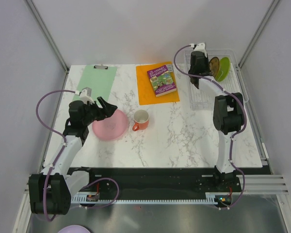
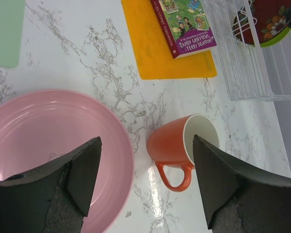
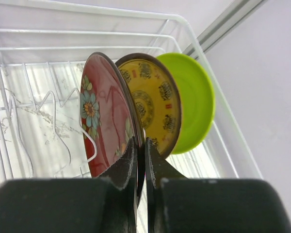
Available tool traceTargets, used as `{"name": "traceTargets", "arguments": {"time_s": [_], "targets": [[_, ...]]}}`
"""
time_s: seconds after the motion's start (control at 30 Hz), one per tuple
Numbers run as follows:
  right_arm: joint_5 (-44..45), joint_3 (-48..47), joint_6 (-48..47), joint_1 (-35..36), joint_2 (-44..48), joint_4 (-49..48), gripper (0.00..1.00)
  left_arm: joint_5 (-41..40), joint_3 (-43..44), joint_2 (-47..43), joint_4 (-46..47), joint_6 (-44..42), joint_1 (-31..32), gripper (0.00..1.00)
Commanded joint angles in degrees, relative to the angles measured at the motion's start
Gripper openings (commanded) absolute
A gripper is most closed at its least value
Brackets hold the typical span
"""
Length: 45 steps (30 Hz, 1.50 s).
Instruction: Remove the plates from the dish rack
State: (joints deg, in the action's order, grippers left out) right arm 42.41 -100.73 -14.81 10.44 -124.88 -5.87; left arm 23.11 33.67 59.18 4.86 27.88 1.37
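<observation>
The dish rack [image 1: 203, 94] stands at the back right with three plates upright in it. In the right wrist view the dark red patterned plate [image 3: 99, 116] is on the left, the brown-and-yellow plate [image 3: 153, 102] behind it, and the lime green plate [image 3: 191, 97] beyond. My right gripper [image 3: 141, 143] is shut on the red plate's rim; from above it [image 1: 200, 73] hangs over the rack. The pink plate [image 1: 109, 125] lies flat on the table. My left gripper [image 2: 145, 145] hovers open over the pink plate's [image 2: 43, 131] right edge, holding nothing.
An orange-and-white mug [image 1: 141, 119] stands just right of the pink plate. A book [image 1: 161, 79] lies on an orange mat [image 1: 148, 92] at the back centre, with a green clipboard [image 1: 98, 80] at the back left. The rack's wire wall [image 3: 87, 34] surrounds the plates.
</observation>
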Motion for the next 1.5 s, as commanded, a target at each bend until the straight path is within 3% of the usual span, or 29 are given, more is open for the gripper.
{"name": "traceTargets", "arguments": {"time_s": [0.0, 0.2, 0.33, 0.57, 0.77, 0.97, 1.27, 1.47], "targets": [[10.23, 1.23, -6.90, 0.20, 7.80, -10.56, 0.00, 1.32, -0.10, -2.31, 1.20, -0.98, -0.05, 0.82], [10.67, 4.13, -5.50, 0.46, 13.51, -9.69, 0.00, 1.32, 0.17, -4.86, -0.47, -0.98, -0.05, 0.82], [8.75, 4.40, -1.37, 1.42, 18.51, -4.08, 0.00, 1.76, 0.17, -6.35, -0.91, -0.37, -0.05, 0.82], [-3.19, 7.29, 13.74, 5.99, 28.10, 9.89, 0.00, 2.99, -0.36, -7.32, -0.56, 0.77, -0.05, 0.83], [-17.17, 12.91, 22.25, 12.58, 35.22, 15.96, 0.00, 3.17, -1.50, -8.02, 0.06, 1.30, -0.05, 0.83], [-30.97, 20.64, 30.79, 17.86, 40.76, 15.28, 0.00, 4.13, -2.82, -8.11, 2.34, 2.88, 0.04, 0.83], [-40.38, 29.09, 41.87, 25.15, 42.18, 6.85, 0.00, 5.98, -5.89, -9.96, 6.82, 6.57, 0.48, 0.83], [-42.24, 31.29, 46.61, 30.08, 40.77, 1.39, 0.00, 5.89, -7.92, -10.31, 9.20, 7.10, 0.92, 0.83]]}}
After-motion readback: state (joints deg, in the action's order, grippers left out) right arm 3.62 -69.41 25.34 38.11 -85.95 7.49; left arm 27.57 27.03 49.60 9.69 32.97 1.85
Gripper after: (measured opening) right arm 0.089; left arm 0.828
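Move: The red flowered plate is already pinched in the right gripper, its middle about 4 cm ahead, 2 cm left and 4 cm below; take it to the open left gripper, roughly 27 cm back, 55 cm left and level. The yellow plate in the rack is 8 cm ahead, 5 cm right, 7 cm below; the book 2 cm back, 26 cm left, 17 cm below. From the left gripper the red plate is some 28 cm ahead, 54 cm right and level; the mug 1 cm ahead, 15 cm right, 12 cm below. Draw the right gripper up and back about 15 cm to clear the rack, keeping the red flowered plate pinched, then swing it left past the book and down some 11 cm towards the open left gripper, about 31 cm left and 24 cm back in all. Meanwhile turn it about 45 degrees counter-clockwise and roll its left side up some 50. Ease the left gripper back 3 cm and slightly up, fingers open. ##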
